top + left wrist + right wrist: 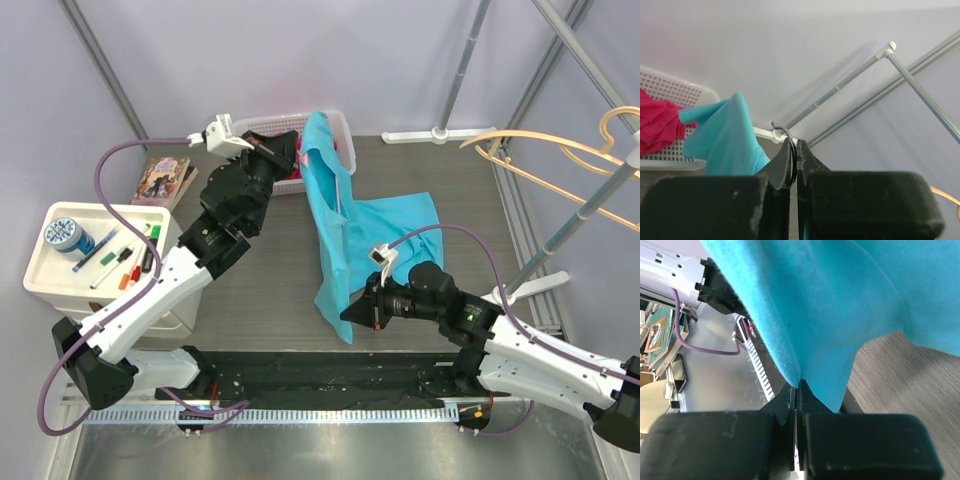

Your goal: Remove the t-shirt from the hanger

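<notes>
A turquoise t-shirt (345, 230) hangs stretched between my two grippers above the table. My left gripper (290, 150) is shut on the dark metal hook of the hanger (785, 137); the rest of the hanger is mostly hidden inside the shirt. The shirt's collar end (725, 135) shows beside the left fingers. My right gripper (350, 313) is shut on the shirt's lower hem (805, 340), with the jaws pinching a fold of cloth at their tips (798, 385).
A white mesh basket (340, 125) with red cloth stands at the back. A white tray of pens and tape (95, 250) and a book (165, 180) are at the left. A metal rack with wooden hangers (560, 165) stands at the right.
</notes>
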Controlling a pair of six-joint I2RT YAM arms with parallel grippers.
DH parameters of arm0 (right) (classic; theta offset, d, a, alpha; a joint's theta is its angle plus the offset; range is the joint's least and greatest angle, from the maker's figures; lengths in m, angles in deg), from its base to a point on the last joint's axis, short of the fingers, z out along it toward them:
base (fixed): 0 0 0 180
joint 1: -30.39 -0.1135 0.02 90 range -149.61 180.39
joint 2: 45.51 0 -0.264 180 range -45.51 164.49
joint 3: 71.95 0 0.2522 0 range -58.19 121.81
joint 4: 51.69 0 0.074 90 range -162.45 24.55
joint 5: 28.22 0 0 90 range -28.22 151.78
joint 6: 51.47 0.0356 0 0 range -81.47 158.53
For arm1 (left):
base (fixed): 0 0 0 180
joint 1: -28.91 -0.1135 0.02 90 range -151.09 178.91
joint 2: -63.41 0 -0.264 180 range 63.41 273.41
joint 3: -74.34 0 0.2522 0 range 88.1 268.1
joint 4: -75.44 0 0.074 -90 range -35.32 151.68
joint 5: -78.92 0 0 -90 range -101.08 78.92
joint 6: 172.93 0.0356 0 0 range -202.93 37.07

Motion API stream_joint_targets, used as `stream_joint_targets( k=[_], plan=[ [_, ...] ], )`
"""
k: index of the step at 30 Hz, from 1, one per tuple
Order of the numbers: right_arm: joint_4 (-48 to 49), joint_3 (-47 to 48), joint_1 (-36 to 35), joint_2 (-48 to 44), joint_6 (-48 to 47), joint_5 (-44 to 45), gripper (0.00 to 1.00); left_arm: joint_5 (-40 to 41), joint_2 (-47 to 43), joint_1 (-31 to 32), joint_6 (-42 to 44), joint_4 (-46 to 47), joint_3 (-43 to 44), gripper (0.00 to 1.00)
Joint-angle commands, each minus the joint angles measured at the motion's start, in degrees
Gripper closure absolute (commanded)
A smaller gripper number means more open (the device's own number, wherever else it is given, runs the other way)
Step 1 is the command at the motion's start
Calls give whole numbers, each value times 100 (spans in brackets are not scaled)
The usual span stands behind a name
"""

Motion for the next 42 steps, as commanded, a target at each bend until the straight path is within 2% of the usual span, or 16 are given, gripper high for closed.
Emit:
stream_joint_targets(
  k=[1, 4, 7, 10, 12, 14, 19, 23, 25, 27, 32, 33, 35, 36, 38, 42],
  plan=[
    [344, 19, -36, -195, 36, -167, 99, 123, -201, -9, -100, 802, 255, 100],
    [511, -33, -89, -345, 71, -623, 99, 290, -105, -9, -13, 811, 360, 100],
    [573, -156, -229, -686, 71, -755, 99, 789, 45, -9, 260, 1100, 448, 100],
    [477, -314, -379, -1343, -17, -669, 99, 1326, 290, -9, 908, 1661, 614, 100],
    [415, -463, -397, -1793, 18, -545, 99, 1537, 536, -53, 1725, 1918, 921, 100],
    [284, -508, -388, -2356, 62, -562, 99, 1626, 835, -132, 1860, 1806, 1272, 100],
    [-68, -613, -397, -3060, 71, -580, 99, 1529, 1038, -299, 2036, 2059, 1362, 100],
    [-515, -535, -397, -2518, -166, -642, 99, 1250, 907, -317, 1624, 1893, 1187, 100],
    [-596, -280, -397, -1710, -298, -431, 99, 838, 810, -317, 1160, 1682, 1081, 100],
    [-500, -9, -397, -1069, -316, -352, 99, 660, 643, -308, 833, 1480, 871, 100],
    [98, 414, -405, -188, -430, -554, 98, 55, 344, -317, 103, 1383, 352, 100],
    [98, 589, -405, -74, -465, -519, 84, -69, 292, -317, 76, 1348, 351, 100],
    [72, 757, -405, 33, -483, -282, 64, -350, 247, -317, 6, 1137, 378, 100],
    [20, 1010, -397, 24, -518, -133, 50, -647, 212, -317, -21, 1067, 395, 100],
    [-303, 1362, -405, 41, -597, 244, 43, -974, 116, -317, -56, 752, 404, 100],
    [-876, 2453, -405, 191, -991, 579, 37, -1597, -148, -317, -275, 144, 317, 100]
  ],
)
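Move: The turquoise t-shirt hangs on its pink hanger, whose hook my left hand already holds. The hanger's middle is about 5 cm back, 6 cm right and 8 cm below that hand, the shirt's middle roughly 10 cm back, 6 cm right and 18 cm below it; the basket is some 22 cm ahead, 6 cm left and 38 cm down. From my right hand, shut on the shirt's near edge, the shirt's middle is about 13 cm ahead, 2 cm left and 7 cm up; the hanger 18 cm ahead, 3 cm left, 18 cm up. With the near edge of the turquoise t-shirt pinched, my right hand tugs up about 9 cm, back and right, tilting some 25 degrees, then drops back down and to the left, opens and lifts again with the fingers spread by the cloth. My left hand keeps the hanger hook, pushing forward about 5 cm and up, twisting counter-clockwise, then swinging most of the way back. ##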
